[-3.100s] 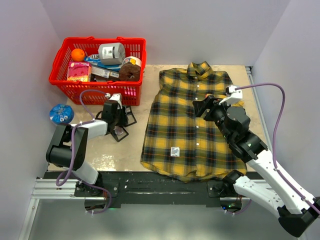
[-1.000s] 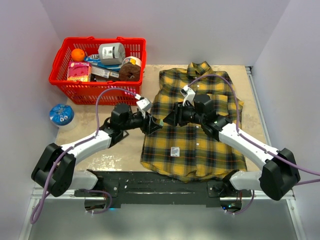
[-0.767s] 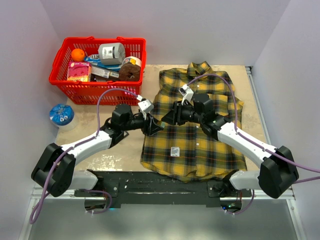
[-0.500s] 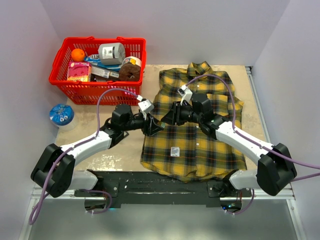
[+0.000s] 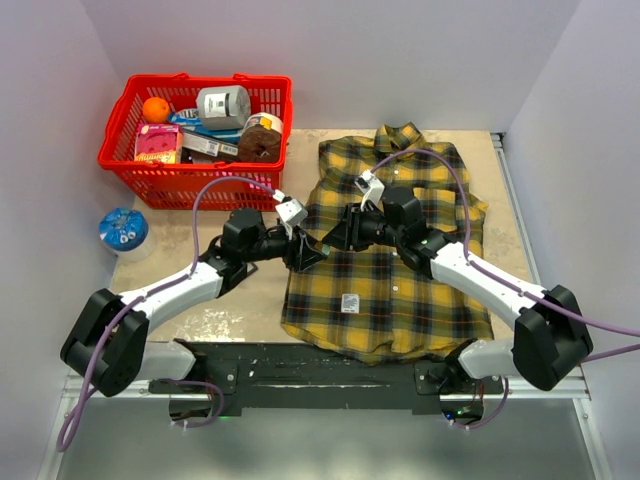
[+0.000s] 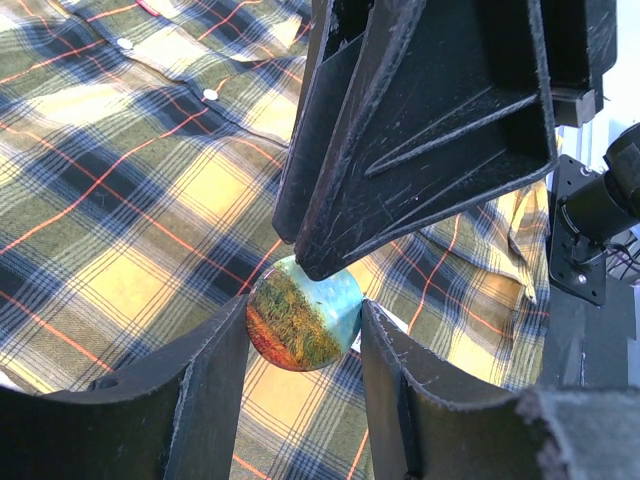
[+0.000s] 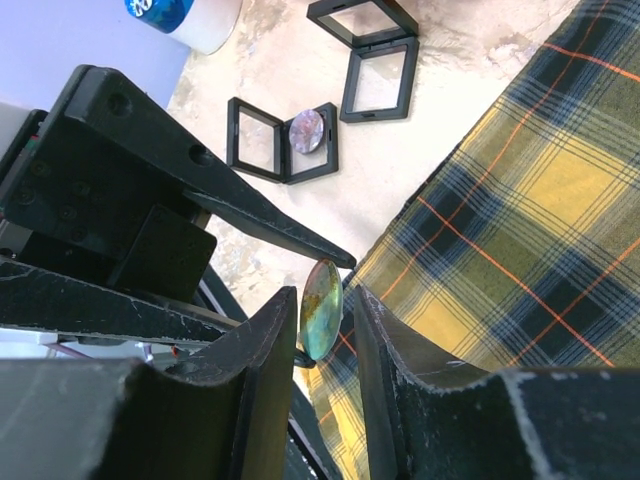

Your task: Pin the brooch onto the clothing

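Observation:
The brooch (image 6: pixel 303 313), a round disc with a painted landscape, hangs above the left edge of the clothing (image 5: pixel 400 270), a yellow-and-dark plaid shirt lying flat. My left gripper (image 6: pixel 305 306) is shut on the brooch's rim from both sides. My right gripper (image 7: pixel 324 292) reaches in from the opposite side. Its two fingers straddle the brooch (image 7: pixel 320 294) face and back, with a thin gap showing on the shirt side. In the top view the two grippers meet tip to tip, left gripper (image 5: pixel 303 251) against right gripper (image 5: pixel 330 238).
A red basket (image 5: pixel 128 160) of groceries stands at the back left, with a blue-lidded tub (image 5: pixel 122 228) in front of it. Two open black display cases (image 7: pixel 281 141) (image 7: pixel 374 62) lie on the table left of the shirt; one holds a purple disc (image 7: pixel 307 128).
Both arms have come together over the shirt's left edge. Over the last second the right gripper edged left onto the brooch and its jaws narrowed round it. The left gripper kept its hold.

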Motion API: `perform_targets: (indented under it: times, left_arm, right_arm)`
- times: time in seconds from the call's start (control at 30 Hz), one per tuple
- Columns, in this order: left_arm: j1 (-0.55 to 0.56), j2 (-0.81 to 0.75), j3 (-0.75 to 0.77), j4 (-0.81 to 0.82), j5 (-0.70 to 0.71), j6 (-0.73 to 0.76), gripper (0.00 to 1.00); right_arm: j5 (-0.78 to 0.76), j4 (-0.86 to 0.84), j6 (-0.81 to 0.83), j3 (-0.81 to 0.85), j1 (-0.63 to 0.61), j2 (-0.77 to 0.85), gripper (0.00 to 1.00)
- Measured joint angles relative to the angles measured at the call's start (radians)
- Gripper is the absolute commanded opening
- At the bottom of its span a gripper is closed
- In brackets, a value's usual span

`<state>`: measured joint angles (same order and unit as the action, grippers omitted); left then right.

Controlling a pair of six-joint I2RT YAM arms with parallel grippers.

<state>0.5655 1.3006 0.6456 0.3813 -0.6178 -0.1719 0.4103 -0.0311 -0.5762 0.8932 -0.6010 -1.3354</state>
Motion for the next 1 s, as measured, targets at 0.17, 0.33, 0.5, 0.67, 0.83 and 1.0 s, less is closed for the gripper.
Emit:
perform_targets:
  times: [0.17,0.33,0.5,0.67,0.83,1.0]
  left_arm:
    - [0.0,-0.002,0.0,0.007,0.0,0.0,0.28]
    - [0.0,-0.003,0.0,0.007,0.0,0.0,0.28]
    - [0.0,-0.005,0.0,0.007,0.0,0.0,0.28]
    - [0.0,-0.005,0.0,0.005,0.001,0.0,0.28]
    - [0.0,-0.005,0.0,0.005,0.005,0.0,0.29]
    - [0.0,-0.005,0.0,0.003,0.015,0.0,0.39]
  right_arm:
    - [0.0,0.0,0.0,0.0,0.0,-0.001,0.32]
    - [0.0,0.0,-0.001,0.0,0.0,-0.003,0.3]
    - [0.0,-0.002,-0.005,-0.002,0.0,-0.023,0.29]
    - [0.001,-0.012,-0.01,-0.01,0.0,-0.03,0.23]
    - [0.007,-0.026,-0.019,-0.012,0.0,-0.03,0.09]
    - [0.009,-0.036,-0.026,-0.013,0.0,-0.03,0.0]
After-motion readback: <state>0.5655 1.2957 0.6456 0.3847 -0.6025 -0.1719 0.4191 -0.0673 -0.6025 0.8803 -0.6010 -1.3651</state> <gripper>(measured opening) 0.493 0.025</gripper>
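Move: Just off the right hand's fingertips, about 1 cm to its left and 2 cm below its hand point, is the brooch, already held by the left hand, about 1 cm to the right of that hand's point. From the right hand, the shirt's white label lies some 14 cm back, 5 cm right and 16 cm down. The open case with the other brooch lies roughly 22 cm left, 5 cm back and equally low. Dipping about 1 cm to the top of the brooch, the right hand brings its parted fingertips over the upper rim and then shuts them nearly fully, pinching the rim across its thickness. The left hand stays in place and keeps its grip on the brooch. ##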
